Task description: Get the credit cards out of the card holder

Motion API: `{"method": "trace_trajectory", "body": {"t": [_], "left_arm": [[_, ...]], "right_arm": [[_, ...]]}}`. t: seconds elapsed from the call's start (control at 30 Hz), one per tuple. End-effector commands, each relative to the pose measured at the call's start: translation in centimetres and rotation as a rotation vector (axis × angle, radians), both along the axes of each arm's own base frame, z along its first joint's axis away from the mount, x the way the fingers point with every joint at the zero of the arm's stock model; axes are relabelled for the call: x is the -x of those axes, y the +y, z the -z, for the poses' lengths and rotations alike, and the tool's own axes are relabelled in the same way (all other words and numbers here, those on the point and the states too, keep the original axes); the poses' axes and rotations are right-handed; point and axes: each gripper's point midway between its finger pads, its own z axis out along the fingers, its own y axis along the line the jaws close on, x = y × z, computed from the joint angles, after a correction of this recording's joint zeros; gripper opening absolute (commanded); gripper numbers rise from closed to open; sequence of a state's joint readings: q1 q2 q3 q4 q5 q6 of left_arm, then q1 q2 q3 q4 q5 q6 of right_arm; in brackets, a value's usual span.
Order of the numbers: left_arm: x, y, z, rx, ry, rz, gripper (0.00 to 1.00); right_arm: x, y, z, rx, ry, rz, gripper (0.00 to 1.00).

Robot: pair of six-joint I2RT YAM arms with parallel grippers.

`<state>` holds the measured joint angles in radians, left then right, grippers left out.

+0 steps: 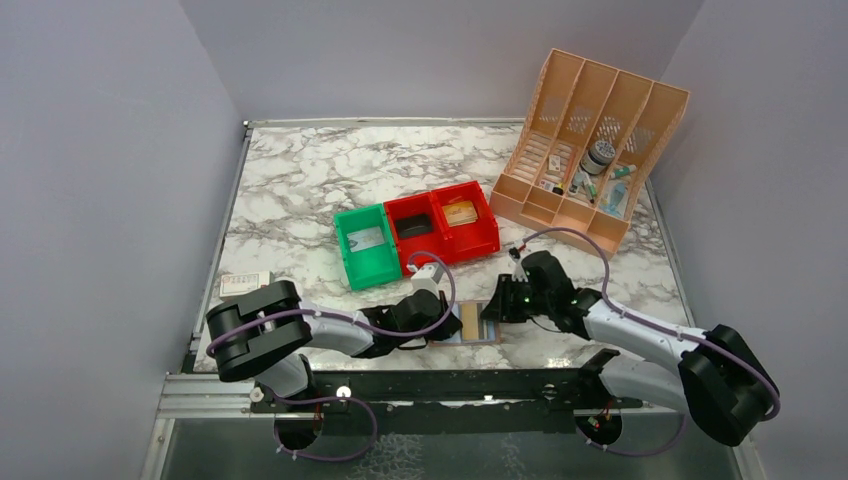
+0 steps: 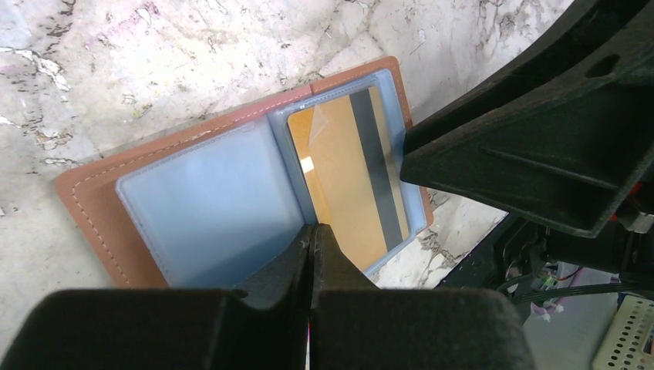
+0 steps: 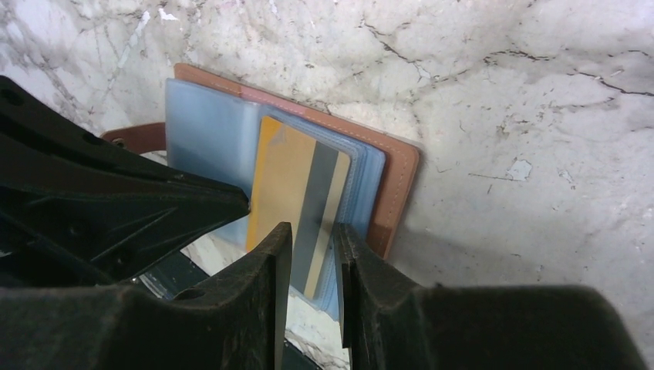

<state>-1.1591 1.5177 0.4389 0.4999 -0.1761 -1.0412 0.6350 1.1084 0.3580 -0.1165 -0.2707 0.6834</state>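
Observation:
The brownish-pink card holder (image 1: 487, 337) (image 2: 92, 204) (image 3: 399, 173) lies open near the table's front edge, between both arms. A yellow-gold credit card (image 1: 469, 320) (image 2: 339, 177) (image 3: 289, 177) with a dark stripe sits in its right pale blue pocket. The left pocket (image 2: 208, 208) looks empty, and no dark grey card shows. My left gripper (image 1: 440, 322) (image 2: 312, 231) is shut, its tips resting at the fold between the pockets with nothing seen between them. My right gripper (image 1: 497, 305) (image 3: 312, 231) stands slightly open over the near end of the yellow card, whose stripe shows in the gap.
Behind the holder stand a green bin (image 1: 365, 248) and two joined red bins (image 1: 445, 222). A peach slotted organizer (image 1: 590, 150) with small items stands at the back right. A small white box (image 1: 245, 283) lies at the left edge. The two grippers are close together.

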Motion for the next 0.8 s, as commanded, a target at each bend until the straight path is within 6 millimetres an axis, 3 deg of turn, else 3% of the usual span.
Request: {"method": "trace_trajectory", "body": {"t": [0.0, 0.1, 0.27, 0.47, 0.77], "left_arm": [[-0.4, 0.1, -1.0, 0.026, -0.034, -0.023, 0.00], [-0.4, 0.0, -1.1, 0.030, -0.034, -0.020, 0.00], [-0.3, -0.1, -1.2, 0.034, -0.031, -0.013, 0.13], [-0.1, -0.5, -1.1, 0.032, -0.025, 0.002, 0.25], [0.0, -1.2, -0.6, 0.024, -0.011, 0.022, 0.22]], "right_arm": [[0.1, 0.9, -2.3, -0.053, -0.040, -0.053, 0.28], [0.5, 1.6, -2.8, -0.095, -0.040, -0.086, 0.28], [0.8, 1.7, -1.5, -0.082, -0.004, -0.097, 0.28], [-0.1, -0.5, 1.1, 0.048, 0.023, 0.020, 0.28], [0.6, 0.3, 1.1, -0.022, 0.038, 0.009, 0.27]]}}
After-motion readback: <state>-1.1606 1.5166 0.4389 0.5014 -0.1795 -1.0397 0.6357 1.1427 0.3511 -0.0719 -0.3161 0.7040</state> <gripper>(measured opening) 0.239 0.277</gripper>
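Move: From the left gripper, the gold card's middle in the open card holder lies about 3 cm to the right, 1 cm ahead and 1 cm below. From the right gripper it is about 2 cm to the left, level fore and aft, and 1 cm below. From the left gripper, the red box with cards stands some 26 cm straight ahead, and the green box roughly 20 cm ahead and 21 cm to the left. Hold the left gripper in place at the gold card's left edge and open its shut fingers to about a quarter. Meanwhile lift the right gripper about 1 cm, easing it left and slightly back, then lower it again by the card's right edge, fingers still part-open. It should end under 1 cm farther left, pushing the card and holder towards the left fingers. ##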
